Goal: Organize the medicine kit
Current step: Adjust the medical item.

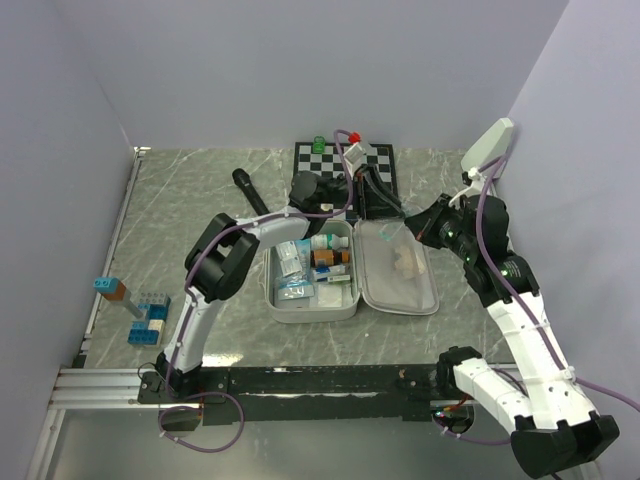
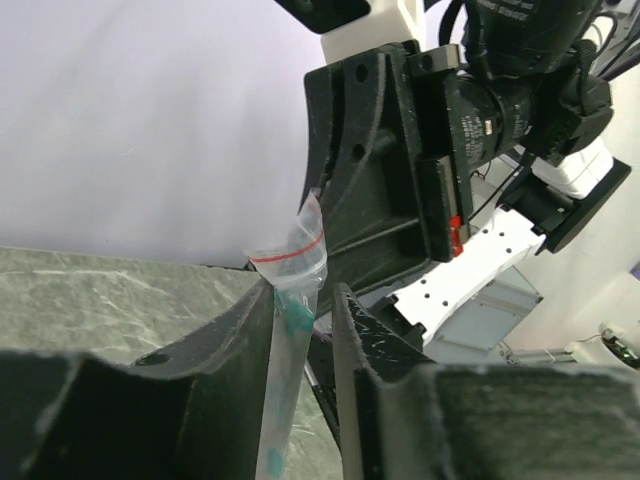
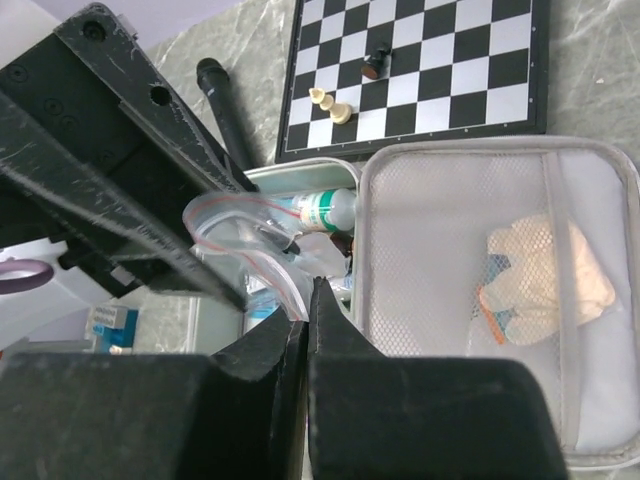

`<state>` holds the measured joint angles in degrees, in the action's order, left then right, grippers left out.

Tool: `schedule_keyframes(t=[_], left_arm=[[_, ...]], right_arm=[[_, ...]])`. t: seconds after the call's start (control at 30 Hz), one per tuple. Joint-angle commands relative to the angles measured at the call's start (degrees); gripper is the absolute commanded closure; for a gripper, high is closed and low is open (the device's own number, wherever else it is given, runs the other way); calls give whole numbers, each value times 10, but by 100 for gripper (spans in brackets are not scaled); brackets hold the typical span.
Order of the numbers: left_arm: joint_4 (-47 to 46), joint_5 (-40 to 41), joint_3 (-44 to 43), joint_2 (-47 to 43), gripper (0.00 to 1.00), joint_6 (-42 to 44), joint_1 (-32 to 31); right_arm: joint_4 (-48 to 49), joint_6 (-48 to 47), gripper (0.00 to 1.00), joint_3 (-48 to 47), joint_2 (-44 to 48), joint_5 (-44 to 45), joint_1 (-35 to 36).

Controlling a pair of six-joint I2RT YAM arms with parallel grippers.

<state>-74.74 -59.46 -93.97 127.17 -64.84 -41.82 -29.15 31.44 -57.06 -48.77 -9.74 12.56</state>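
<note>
The medicine kit (image 1: 283, 305) lies open, its tray full of small packets and a bottle (image 3: 330, 208), its mesh-lined lid (image 3: 450, 220) flat to the right with a pale plaster packet (image 3: 545, 265) in it. A clear zip bag with a red seal stripe (image 2: 290, 260) hangs above the lid. My right gripper (image 3: 310, 290) is shut on the bag's edge (image 3: 250, 235). My left gripper (image 2: 305, 295) stands open around the bag, which lies against one finger (image 2: 240, 340) with a gap to the other. Both grippers meet above the kit's far edge (image 1: 395, 215).
A chessboard (image 1: 345, 160) with a few pieces lies just behind the kit. A black stick-shaped object (image 1: 250, 192) rests to its left. Blue and white blocks (image 1: 148, 325) sit at the table's left. A white wedge (image 1: 490, 145) leans at the back right.
</note>
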Motion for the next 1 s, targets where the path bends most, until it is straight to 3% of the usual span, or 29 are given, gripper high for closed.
schedule_keyframes(t=[0.0,0.2,0.43,0.47,0.5,0.63,0.73,0.9,0.97], left_arm=[[-318,-13,11,-63,63,-8,-4],[-318,46,55,-97,37,-26,21],[-244,30,153,-175,20,-45,34],[-231,22,169,-185,16,-52,35],[-224,11,185,-195,4,-63,36],[-214,6,262,-238,4,-85,37],[-175,-18,260,-241,4,-150,38],[-302,-29,283,-213,4,-329,43],[-317,-30,288,-207,4,-345,42]], right_arm=[[21,-11,100,-4,26,6,-8],[-20,-32,100,-16,56,-4,-8],[-64,-59,100,-14,70,-76,-8],[-66,-60,100,-11,75,-85,-7],[-66,-63,100,-6,80,-100,-8],[-64,-81,100,5,96,-154,-8],[-51,-88,100,12,102,-196,-8],[-14,-82,100,26,106,-280,-8],[17,-73,100,34,107,-330,-7]])
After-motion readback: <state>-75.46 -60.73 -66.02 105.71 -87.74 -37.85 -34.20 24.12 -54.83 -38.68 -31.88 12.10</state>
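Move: The clear pouch is already pinched in my right fingers, its middle about 3 cm to the left of them, 2 ahead and 2 below; from my left hand it is roughly 2 cm back, 1 to the right and 4 below. From my right hand the kit box sits about 20 cm left, level ahead, 25 below; the open lid is almost straight beneath, some 27 cm down, and the chessboard 20 cm ahead, 13 left. I finish the handover: my left fingers, already loosening, spread wide and leave the pouch as that hand goes about 8 cm left and 5 back, rising a little and rolling some 25 degrees. My right hand keeps its pinch on the pouch edge and draws back about 8 cm, then also left, swinging counter-clockwise. ##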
